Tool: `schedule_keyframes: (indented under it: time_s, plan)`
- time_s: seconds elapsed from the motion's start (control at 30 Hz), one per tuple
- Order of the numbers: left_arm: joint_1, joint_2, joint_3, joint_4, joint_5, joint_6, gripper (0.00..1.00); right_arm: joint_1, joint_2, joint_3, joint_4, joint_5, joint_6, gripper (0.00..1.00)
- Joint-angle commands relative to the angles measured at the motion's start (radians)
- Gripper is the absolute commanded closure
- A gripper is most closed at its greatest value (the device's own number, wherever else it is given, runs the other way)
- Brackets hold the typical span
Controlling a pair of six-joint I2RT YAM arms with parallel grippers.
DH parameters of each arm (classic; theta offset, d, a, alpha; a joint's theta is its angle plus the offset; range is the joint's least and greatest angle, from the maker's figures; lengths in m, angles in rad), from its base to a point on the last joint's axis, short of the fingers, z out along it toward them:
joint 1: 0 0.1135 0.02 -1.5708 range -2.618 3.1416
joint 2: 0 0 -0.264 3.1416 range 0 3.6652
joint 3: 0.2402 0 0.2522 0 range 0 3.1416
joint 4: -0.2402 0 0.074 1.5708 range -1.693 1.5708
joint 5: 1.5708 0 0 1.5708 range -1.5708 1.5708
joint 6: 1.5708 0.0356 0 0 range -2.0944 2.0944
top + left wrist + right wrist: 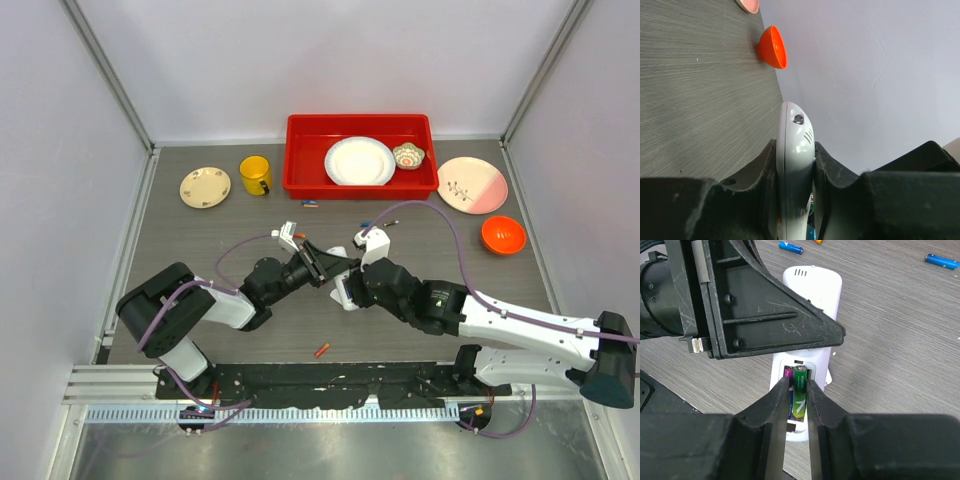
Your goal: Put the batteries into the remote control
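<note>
My left gripper (328, 266) is shut on the white remote control (795, 145), holding it on edge well above the table. In the right wrist view the remote control (812, 290) shows its open battery bay, with a purple-and-blue battery (788, 374) lying in one slot. A green battery (800, 390) lies in the slot beside it. My right gripper (798, 385) straddles the green battery with its jaws a little apart, a thin gap showing on the left side. Loose batteries lie on the table: blue ones (790, 247) (942, 260) and an orange one (321, 350).
A red tray (300, 160) at the back holds a white plate (360, 160) and a small bowl (408, 155). A yellow mug (256, 175) and a cream plate (205, 187) stand to its left. A pink plate (472, 185) and an orange bowl (503, 234) stand to its right.
</note>
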Motion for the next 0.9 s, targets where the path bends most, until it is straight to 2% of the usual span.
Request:
schedule_keyframes:
  time_s: [0.0, 0.57, 0.87]
  plan:
    - [-0.002, -0.050, 0.027, 0.316, 0.007, -0.012, 1.00, 0.002, 0.013, 0.040, -0.051, 0.026, 0.014, 0.73]
    - [-0.003, -0.039, 0.022, 0.316, 0.014, -0.012, 1.00, 0.004, -0.032, 0.086, -0.071, 0.097, 0.026, 0.62]
    - [-0.003, -0.031, 0.023, 0.316, 0.014, -0.009, 1.00, 0.002, -0.075, 0.101, -0.023, 0.019, 0.008, 0.53]
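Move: The green battery is in the remote's well at the right hand's fingertips, about 1 cm ahead, 1 cm left and 1 cm below the hand point. The purple battery lies level and some 2 cm left, also 1 cm below; the remote's middle is roughly 5 cm ahead and 2 cm left, 1 cm below. From the left hand, still gripping the remote, the green battery lies about 5 cm back and 1 cm right, at its height. The right fingers open wider around the green battery, then rise about 2.5 cm, clear of the remote. ##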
